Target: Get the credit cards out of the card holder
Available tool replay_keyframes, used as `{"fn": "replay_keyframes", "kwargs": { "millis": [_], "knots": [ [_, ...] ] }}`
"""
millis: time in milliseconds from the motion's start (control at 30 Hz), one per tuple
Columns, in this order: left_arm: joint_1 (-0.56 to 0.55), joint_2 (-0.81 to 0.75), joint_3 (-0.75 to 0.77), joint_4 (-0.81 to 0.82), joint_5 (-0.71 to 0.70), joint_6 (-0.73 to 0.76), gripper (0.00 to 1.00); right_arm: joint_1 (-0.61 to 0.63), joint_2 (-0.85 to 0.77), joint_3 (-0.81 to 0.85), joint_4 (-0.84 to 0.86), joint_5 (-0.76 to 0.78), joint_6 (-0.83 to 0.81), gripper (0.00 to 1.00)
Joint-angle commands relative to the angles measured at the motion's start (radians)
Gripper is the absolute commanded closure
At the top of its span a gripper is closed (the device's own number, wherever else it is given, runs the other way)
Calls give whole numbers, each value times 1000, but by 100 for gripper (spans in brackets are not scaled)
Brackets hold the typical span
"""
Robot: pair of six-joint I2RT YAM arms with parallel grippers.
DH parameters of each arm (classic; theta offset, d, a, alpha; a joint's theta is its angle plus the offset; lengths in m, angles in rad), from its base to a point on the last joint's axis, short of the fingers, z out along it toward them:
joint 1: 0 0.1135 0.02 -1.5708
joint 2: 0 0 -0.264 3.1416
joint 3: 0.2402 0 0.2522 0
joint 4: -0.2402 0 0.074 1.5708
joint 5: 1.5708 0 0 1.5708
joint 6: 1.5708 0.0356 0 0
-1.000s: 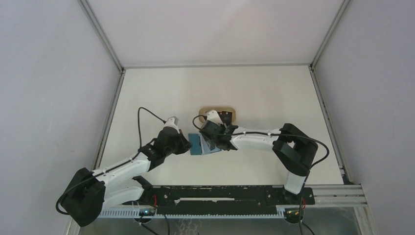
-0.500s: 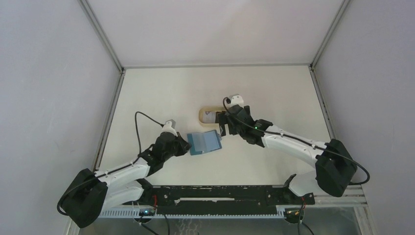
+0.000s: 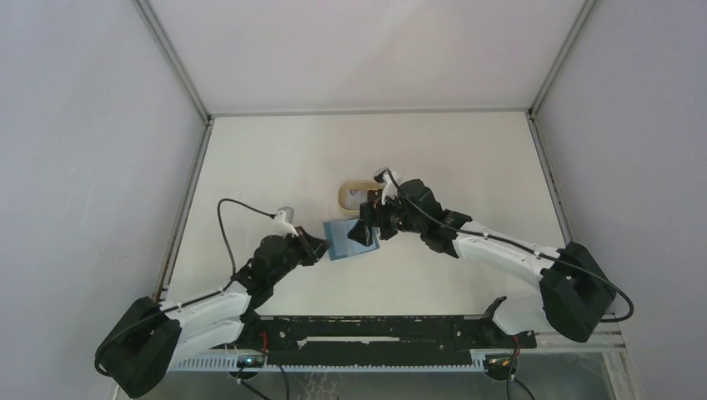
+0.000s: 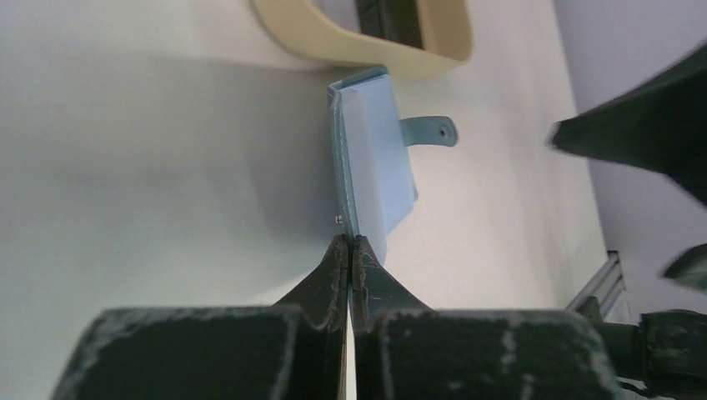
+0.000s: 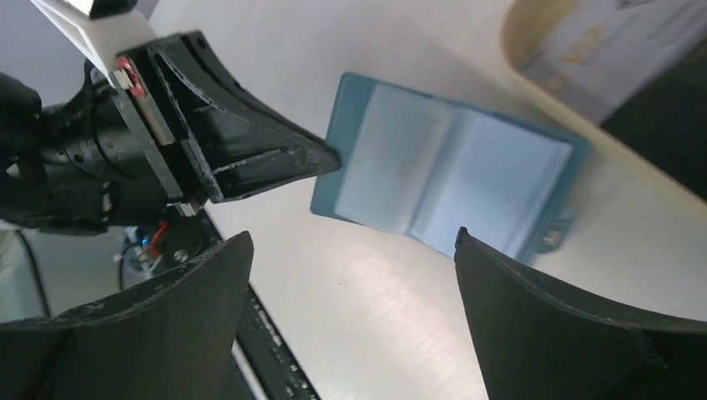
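The teal card holder [image 3: 350, 240] is held open above the table, and its light blue pockets [image 5: 450, 179] show no card. My left gripper [image 3: 321, 247] is shut on the holder's left edge [image 4: 348, 242]. The snap tab [image 4: 429, 132] sticks out on the right side. My right gripper [image 3: 367, 229] is open and empty and hovers over the holder's right half [image 5: 350, 237]. A white card [image 5: 600, 42] and a black card [image 5: 667, 125] lie in the tan tray [image 3: 344, 197] just behind the holder.
The tan oval tray [image 4: 367, 42] stands right behind the holder, close to its far edge. The black rail [image 3: 375, 329] with both arm bases runs along the near edge. Grey walls close the table in on three sides.
My right gripper went from the holder to the tray and has now come back over the holder, open. My left gripper kept its hold and rose slightly.
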Motion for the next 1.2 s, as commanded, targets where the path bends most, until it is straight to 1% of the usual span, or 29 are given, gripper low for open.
{"fn": "replay_keyframes", "kwargs": {
  "millis": [0, 67, 167, 233, 300, 400, 500, 567, 633, 667, 733, 833, 933, 1067, 1167],
  "knots": [
    [5, -82, -31, 151, 46, 16, 100, -30, 88, -21, 199, -219, 101, 1],
    [7, -115, -54, 185, 53, 9, 100, -46, 124, -40, 267, -271, 142, 1],
    [11, -163, -82, 224, 65, -4, 100, -54, 176, -45, 337, -302, 176, 1],
    [14, -186, -77, 202, 61, -6, 100, -59, 191, -45, 378, -325, 197, 2],
    [15, -200, -57, 140, 60, 0, 100, -55, 185, -44, 400, -309, 202, 2],
    [15, -212, -6, 41, 60, 7, 100, -48, 174, -23, 349, -251, 180, 2],
    [14, -226, 71, -107, 49, 45, 100, -55, 127, -29, 302, -183, 170, 3],
    [14, -240, 117, -198, 33, 69, 100, -48, 52, -50, 267, -79, 149, 3],
    [15, -256, 149, -261, 20, 88, 100, -28, -35, -60, 201, 77, 111, 2],
    [14, -264, 161, -278, 19, 93, 100, -19, -75, -60, 179, 126, 93, 1],
    [14, -277, 170, -286, 22, 94, 100, -11, -133, -59, 157, 158, 66, 1],
    [15, -287, 170, -248, 47, 91, 100, -17, -152, -60, 146, 118, 59, 0],
    [14, -291, 154, -180, 90, 88, 100, -20, -114, -65, 182, 1, 58, 0],
    [14, -303, 139, -94, 139, 80, 100, -52, -57, -109, 350, -208, 110, 2],
    [15, -312, 140, -44, 196, 79, 100, -85, -26, -131, 475, -318, 171, 1]
  ]
}}
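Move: My left hand has the card holder by its left edge. The holder's middle lies about 6 cm to my right of that hand, 1 cm ahead and roughly level with it; the card tray is 12 cm ahead, 8 cm right and 6 cm lower. My open right hand hovers over the holder's far end: the holder's middle is some 5 cm to its left, level fore and aft, and 7 cm below, the tray 11 cm ahead, 4 cm left and 13 cm below. Keeping the card holder pinched, my left hand hoists it by about 8 cm, pausing halfway, and tilts its fingertips up some 10 degrees. My wide-open right hand bobs beside the holder without closing: down and left towards it, then up some 10 cm and a little right, and finally down and slightly left again, ending about 3 cm higher than it began. ##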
